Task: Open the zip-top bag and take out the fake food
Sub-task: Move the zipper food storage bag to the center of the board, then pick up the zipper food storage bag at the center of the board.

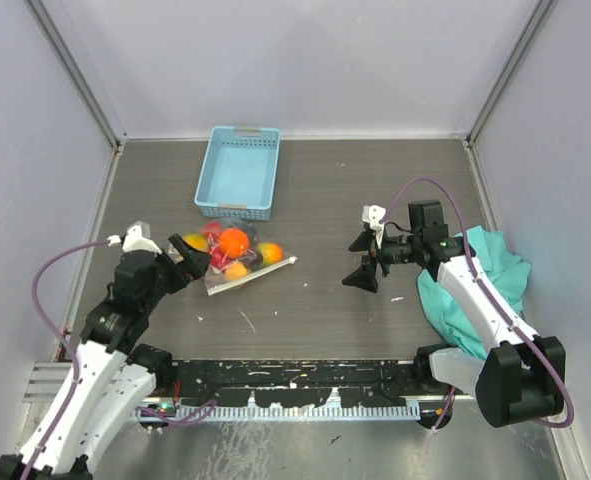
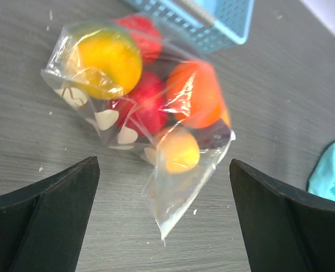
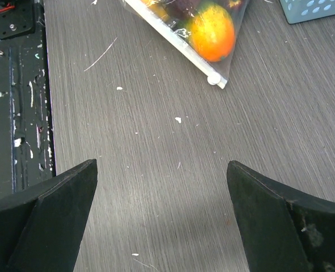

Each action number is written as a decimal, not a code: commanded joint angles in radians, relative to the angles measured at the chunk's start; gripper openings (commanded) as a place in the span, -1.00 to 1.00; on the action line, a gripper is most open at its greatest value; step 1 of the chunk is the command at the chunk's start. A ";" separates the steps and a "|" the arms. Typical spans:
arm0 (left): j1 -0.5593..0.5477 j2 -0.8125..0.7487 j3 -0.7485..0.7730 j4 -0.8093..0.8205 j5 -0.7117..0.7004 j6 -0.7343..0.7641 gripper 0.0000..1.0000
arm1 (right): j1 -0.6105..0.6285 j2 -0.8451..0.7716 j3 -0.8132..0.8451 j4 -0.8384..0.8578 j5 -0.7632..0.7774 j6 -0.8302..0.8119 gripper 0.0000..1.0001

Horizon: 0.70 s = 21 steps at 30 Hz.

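The zip-top bag (image 1: 243, 258) lies on the dark table just in front of the blue basket, with the fake food (image 1: 235, 240) inside it. Through the plastic, the left wrist view shows a yellow piece (image 2: 105, 62), a red one (image 2: 141, 107) and an orange one (image 2: 195, 93). My left gripper (image 1: 195, 256) is open. A clear corner of the zip-top bag (image 2: 170, 209) points between its fingers without touching them. My right gripper (image 1: 360, 261) stands open over bare table, to the right of the bag. Its view shows the zip edge with a white slider (image 3: 214, 79).
A light blue basket (image 1: 240, 170) stands behind the bag, close against it. A teal cloth (image 1: 485, 280) is bunched at the right side under the right arm. A black strip (image 1: 305, 385) with white flecks runs along the near edge between the arm bases.
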 commanded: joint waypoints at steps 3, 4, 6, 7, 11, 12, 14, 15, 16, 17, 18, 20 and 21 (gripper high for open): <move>0.004 -0.059 0.114 -0.003 0.127 0.201 0.97 | 0.010 0.001 0.037 -0.008 0.004 -0.035 1.00; 0.004 -0.035 0.145 -0.021 0.163 0.221 0.90 | 0.009 0.002 0.037 -0.010 0.003 -0.036 1.00; -0.005 0.029 0.208 -0.075 0.227 0.254 0.73 | 0.009 0.004 0.038 -0.014 0.005 -0.041 1.00; -0.020 0.059 0.239 -0.099 0.235 0.265 0.64 | 0.012 0.005 0.039 -0.016 0.007 -0.043 1.00; -0.218 0.161 0.347 -0.190 0.066 0.302 0.49 | 0.011 0.010 0.041 -0.021 0.013 -0.049 1.00; -0.307 0.189 0.371 -0.203 -0.031 0.305 0.49 | 0.012 0.011 0.040 -0.022 0.015 -0.049 1.00; -0.532 0.279 0.423 -0.264 -0.240 0.305 0.50 | 0.012 0.013 0.042 -0.022 0.021 -0.051 1.00; -0.617 0.333 0.454 -0.298 -0.343 0.305 0.50 | 0.012 0.014 0.043 -0.024 0.024 -0.051 1.00; -0.684 0.393 0.487 -0.339 -0.423 0.302 0.49 | 0.011 0.016 0.044 -0.025 0.028 -0.052 1.00; -0.738 0.451 0.526 -0.375 -0.497 0.300 0.50 | 0.012 0.017 0.046 -0.026 0.032 -0.053 1.00; -0.776 0.516 0.561 -0.421 -0.557 0.298 0.50 | 0.011 0.018 0.049 -0.027 0.035 -0.052 1.00; -0.819 0.636 0.633 -0.505 -0.657 0.300 0.50 | 0.012 0.016 0.054 -0.029 0.047 -0.049 1.00; -0.830 0.688 0.660 -0.540 -0.680 0.308 0.50 | 0.012 0.016 0.057 -0.028 0.052 -0.046 1.00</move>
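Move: The bag of fake food lies about 7 cm to the right of the left hand and 3 cm ahead, some 12 cm below the fingers. From this same hand, the bag's white zip strip is roughly 11 cm to the right and 3 cm back, and the blue basket is about 20 cm ahead and 8 cm to the right. From the right hand, the bag is around 24 cm to the left, 3 cm ahead and 12 cm below. Lift the empty left gripper about 7 cm, clear of the bag, then sweep it some 12 cm to the right and about 4 cm back, across the food towards the zip-strip side, sinking slightly at the end. On the way, turn the hand about 35 degrees clockwise and roll its left side up, easing the wide-open fingers to three-quarters open, touching nothing. ##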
